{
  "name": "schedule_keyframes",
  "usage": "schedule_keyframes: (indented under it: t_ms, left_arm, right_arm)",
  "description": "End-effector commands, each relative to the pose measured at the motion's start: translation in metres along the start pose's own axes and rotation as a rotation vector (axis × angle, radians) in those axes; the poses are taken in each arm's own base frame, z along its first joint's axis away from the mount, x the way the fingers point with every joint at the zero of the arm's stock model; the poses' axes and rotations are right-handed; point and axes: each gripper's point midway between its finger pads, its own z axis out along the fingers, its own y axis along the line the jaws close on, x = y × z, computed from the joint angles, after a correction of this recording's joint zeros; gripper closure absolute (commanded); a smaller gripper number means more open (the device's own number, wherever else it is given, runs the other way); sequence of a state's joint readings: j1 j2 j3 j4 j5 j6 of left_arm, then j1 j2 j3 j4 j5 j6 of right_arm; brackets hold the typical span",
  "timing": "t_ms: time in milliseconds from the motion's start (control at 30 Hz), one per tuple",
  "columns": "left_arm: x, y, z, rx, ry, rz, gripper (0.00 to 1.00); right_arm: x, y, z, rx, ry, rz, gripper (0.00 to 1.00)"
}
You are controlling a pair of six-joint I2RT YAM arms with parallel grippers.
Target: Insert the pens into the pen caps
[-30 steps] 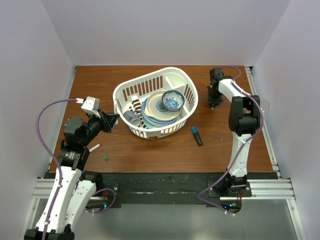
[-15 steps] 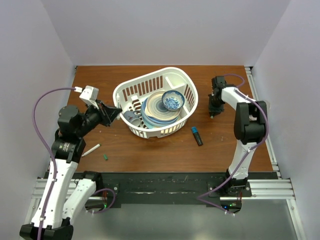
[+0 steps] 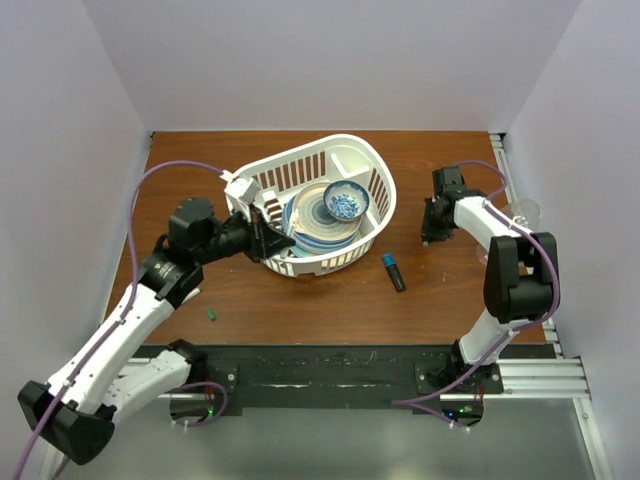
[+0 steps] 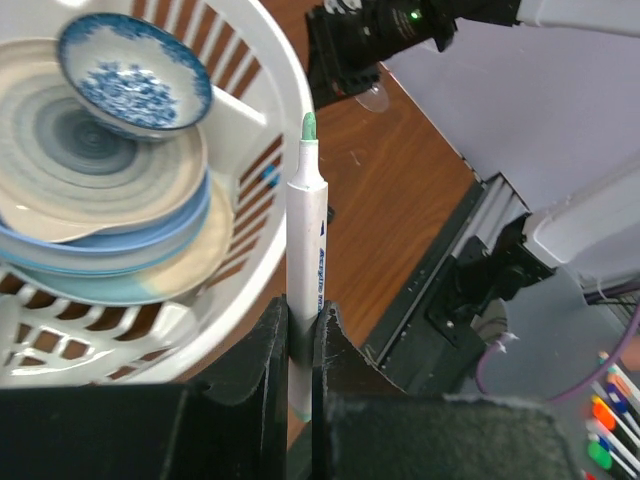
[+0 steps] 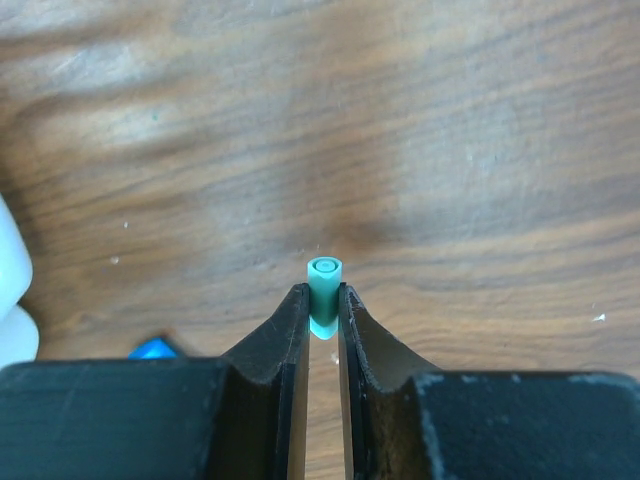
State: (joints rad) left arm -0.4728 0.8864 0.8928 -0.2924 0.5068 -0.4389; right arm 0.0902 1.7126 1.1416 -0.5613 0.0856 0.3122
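My left gripper [image 4: 300,318] is shut on a white pen [image 4: 306,240] whose green tip points up and away, toward the right arm. In the top view the left gripper [image 3: 272,238] hovers over the near left rim of the white basket [image 3: 300,152]. My right gripper [image 5: 323,300] is shut on a small teal-green pen cap [image 5: 324,283], open end facing out, just above the wood. From above, the right gripper [image 3: 429,234] sits right of the basket. A black marker with a blue end [image 3: 394,271] lies on the table between them. A loose dark green cap [image 3: 212,314] lies near the left arm.
The basket holds stacked plates [image 3: 312,222] and a blue patterned bowl [image 3: 346,203]; its rim [image 4: 290,90] is close beside the held pen. A blue scrap of the marker [image 5: 152,349] shows left of the right fingers. White walls stand on three sides of the brown table [image 3: 330,300].
The left arm has swung right from the table's left side to the basket's near rim, carrying the pen. The right gripper has drifted slightly nearer with the cap.
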Motion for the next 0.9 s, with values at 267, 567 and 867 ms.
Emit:
schedule_keyframes:
  t_ms: [267,567,867]
  left_arm:
    - [-0.016,-0.056,0.035,0.158,-0.041,-0.021,1.00]
    - [-0.013,-0.066,0.058,0.253,-0.050,-0.074,1.00]
    - [-0.014,-0.079,0.081,0.311,-0.043,-0.131,1.00]
  right_arm:
    - [-0.036,0.031,-0.092,-0.203,-0.267,0.127,1.00]
    - [-0.049,0.085,-0.206,-0.552,-0.464,0.150,1.00]
    - [-0.039,0.155,-0.299,-0.869,-0.559,0.139,1.00]
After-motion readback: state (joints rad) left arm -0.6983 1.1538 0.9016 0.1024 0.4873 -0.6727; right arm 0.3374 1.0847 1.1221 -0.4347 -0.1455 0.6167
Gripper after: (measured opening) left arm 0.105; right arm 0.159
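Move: The left hand holds the uncapped white pen; the green cap in the right hand is about 35 cm to its right, 15 cm ahead and 23 cm lower. From the right hand the pen is roughly 34 cm left, 11 cm back and 26 cm up. The blue bowl in the basket is about 22 cm left, 5 cm ahead and 7 cm up from the right hand, the black pen about 9 cm left and 9 cm back on the table. Still pinching the green cap, the right hand climbs about 24 cm from just over the table, then swings some 13 cm left and drifts about 5 cm back towards the pen, tipping some 45 degrees so its fingers swing up from near-down towards forward-left. The left hand keeps its grip on the white pen and slides about 10 cm right to meet it, turning about 10 degrees clockwise and rolling a little. ##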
